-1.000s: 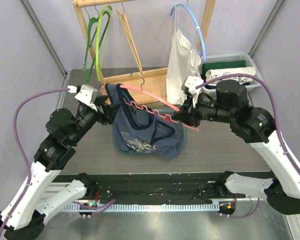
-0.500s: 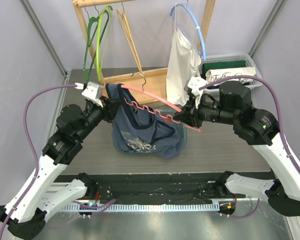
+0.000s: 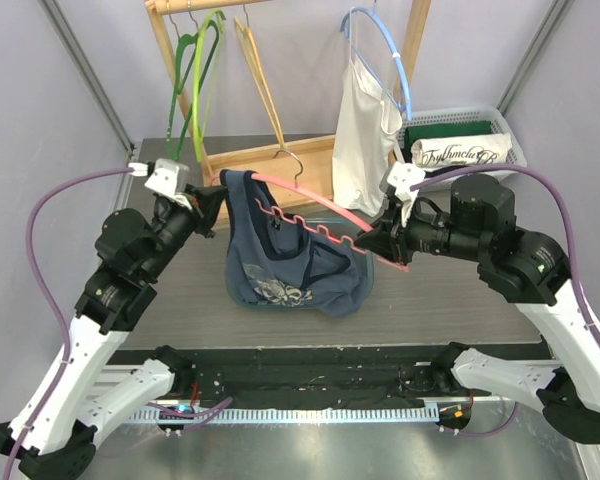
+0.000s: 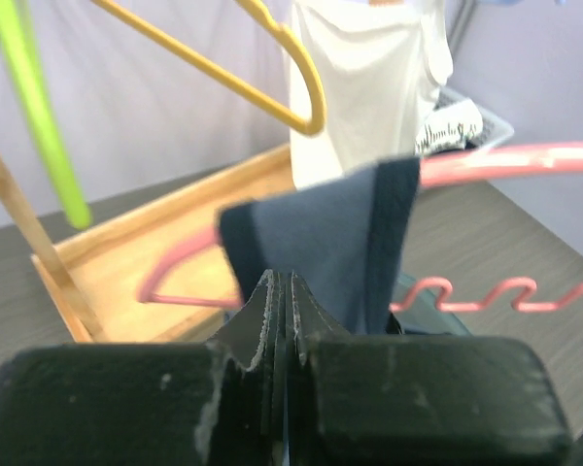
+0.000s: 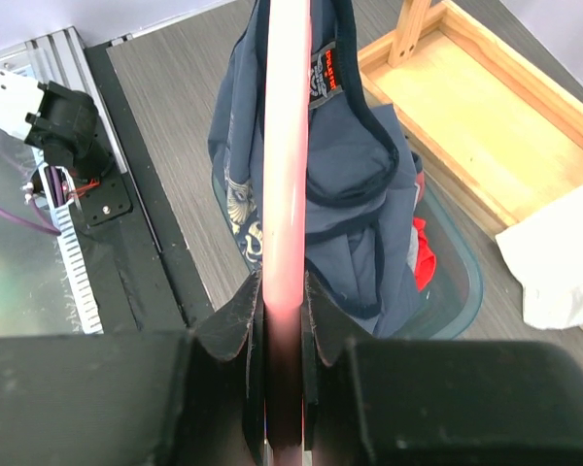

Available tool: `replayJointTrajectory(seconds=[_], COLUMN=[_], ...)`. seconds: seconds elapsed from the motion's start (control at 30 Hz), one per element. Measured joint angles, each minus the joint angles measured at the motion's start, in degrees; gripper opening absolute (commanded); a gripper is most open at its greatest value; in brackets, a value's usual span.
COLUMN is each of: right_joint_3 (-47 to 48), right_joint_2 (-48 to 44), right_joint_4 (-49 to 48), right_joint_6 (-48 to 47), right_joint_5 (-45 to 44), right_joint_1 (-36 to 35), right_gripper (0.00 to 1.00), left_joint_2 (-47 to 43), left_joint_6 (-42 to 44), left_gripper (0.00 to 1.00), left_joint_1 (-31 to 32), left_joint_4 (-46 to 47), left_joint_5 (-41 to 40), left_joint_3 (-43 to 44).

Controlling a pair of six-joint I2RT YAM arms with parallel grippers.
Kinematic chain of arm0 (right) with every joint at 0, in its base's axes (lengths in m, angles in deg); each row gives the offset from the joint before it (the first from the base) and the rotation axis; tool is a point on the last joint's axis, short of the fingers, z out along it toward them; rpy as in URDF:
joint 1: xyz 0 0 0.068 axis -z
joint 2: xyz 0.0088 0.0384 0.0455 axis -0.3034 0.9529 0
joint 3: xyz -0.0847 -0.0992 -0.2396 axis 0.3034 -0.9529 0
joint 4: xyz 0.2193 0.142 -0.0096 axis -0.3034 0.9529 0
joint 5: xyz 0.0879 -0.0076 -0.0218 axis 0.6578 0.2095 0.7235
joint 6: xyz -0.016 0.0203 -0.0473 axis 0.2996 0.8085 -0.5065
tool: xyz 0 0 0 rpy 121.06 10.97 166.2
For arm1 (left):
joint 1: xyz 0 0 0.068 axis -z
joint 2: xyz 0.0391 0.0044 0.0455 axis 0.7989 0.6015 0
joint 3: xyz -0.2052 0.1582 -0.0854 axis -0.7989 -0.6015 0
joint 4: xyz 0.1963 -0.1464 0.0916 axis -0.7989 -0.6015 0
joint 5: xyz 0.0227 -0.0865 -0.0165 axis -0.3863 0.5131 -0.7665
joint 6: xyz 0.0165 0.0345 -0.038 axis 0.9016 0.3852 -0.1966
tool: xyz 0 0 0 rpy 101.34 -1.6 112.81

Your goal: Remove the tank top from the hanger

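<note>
A navy tank top [image 3: 290, 270] hangs from a pink hanger [image 3: 315, 203] held slantwise over the table. My left gripper [image 3: 215, 195] is at the garment's upper left shoulder, jaws pressed together on the edge of the blue fabric [image 4: 321, 233], which rises from the fingertips [image 4: 284, 282] and loops over the pink hanger [image 4: 505, 160]. My right gripper [image 3: 372, 243] is shut on the hanger's lower right end; the pink bar [image 5: 287, 146] runs straight out between its fingers [image 5: 284, 286], with the tank top [image 5: 340, 165] draped beyond.
A wooden rack [image 3: 280, 160] at the back carries green hangers [image 3: 195, 80], a tan hanger [image 3: 260, 85] and a white top [image 3: 365, 130] on a blue hanger. A white basket [image 3: 460, 140] with folded cloth is at back right. A dark bin [image 5: 447, 282] with something red sits under the tank top.
My left gripper went from open to shut at the tank top's shoulder, which shifted slightly right. My right gripper shifted a little right with the hanger.
</note>
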Motion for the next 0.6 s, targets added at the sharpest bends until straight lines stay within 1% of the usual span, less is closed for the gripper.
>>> replayJointTrajectory(seconds=[0.03, 0.07, 0.1, 0.13, 0.17, 0.23, 0.27, 0.33, 0.43, 0.57, 0.6], right_joint_3=[-0.5, -1.3, -1.8, -2.1, -2.2, -2.2, -2.2, -2.2, -2.2, -2.2, -2.1], right_joint_2=[-0.6, -1.4, -2.0, -2.4, -2.7, -3.1, -3.2, -3.2, -3.0, -2.9, -2.9], right_joint_4=[0.0, 0.0, 0.2, 0.2, 0.3, 0.4, 0.4, 0.4, 0.4, 0.4, 0.4], right_joint_6=[0.2, 0.4, 0.5, 0.6, 0.7, 0.8, 0.8, 0.8, 0.8, 0.8, 0.9], right_joint_5=[-0.1, -0.3, -0.4, -0.5, -0.6, -0.7, -0.7, -0.8, -0.9, -0.9, -0.9], right_joint_1=[0.0, 0.0, 0.0, 0.0, 0.0, 0.0, 0.0, 0.0, 0.0, 0.0, 0.0], right_gripper=[0.01, 0.01, 0.01, 0.01, 0.01, 0.01, 0.01, 0.01, 0.01, 0.01, 0.01], left_joint_2=[-0.2, -0.5, -0.9, -1.3, -1.6, -2.2, -2.4, -3.0, -3.1, -1.9, -1.5], left_joint_6=[0.2, 0.2, 0.2, 0.1, 0.1, -1.4, -1.5, -3.0, -4.9, -6.5, -6.9], left_gripper=[0.0, 0.04, 0.14, 0.5, 0.63, 0.79, 0.84, 0.89, 0.89, 0.85, 0.82], left_joint_1=[-0.4, -0.9, -1.3, -1.6, -1.8, -2.2, -2.3, -2.3, -2.4, -2.5, -2.5], left_joint_4=[0.0, 0.2, 0.3, 0.3, 0.3, -0.7, -1.1, -1.6, -2.3, -3.0, -3.1], left_joint_5=[-0.3, -0.5, -0.7, -0.7, -0.7, 0.7, 1.5, 4.2, 8.2, 11.8, 12.3], left_joint_3=[0.6, 1.1, 1.5, 1.7, 1.7, 1.7, 1.7, 1.4, 0.3, -1.6, -2.0])
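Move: The tank top's strap is draped over the pink hanger just off the left fingertips, about 2 cm ahead and 3 cm to the right, nearly level with them. The hanger's free end is some 3 cm ahead and 1 cm to the left; the teal bin of clothes is roughly 13 cm to the right, hardly 1 cm back and over 30 cm below. From the right hand, which already grips the hanger, the strap is around 22 cm to the left and 10 cm ahead. The left hand, its shut fingers seeming to pinch the strap's near edge, first lifts about 2 cm and shifts a little left, then spreads its fingers wide, lets the cloth go and backs off from the strap, sinking some 4 cm from its peak and swinging right, while the wrist turns about 10 degrees clockwise and tips slightly down, so the open fingers face the strap. The right hand keeps its hold on the pink hanger, easing it back and right by roughly a centimetre before holding still. ##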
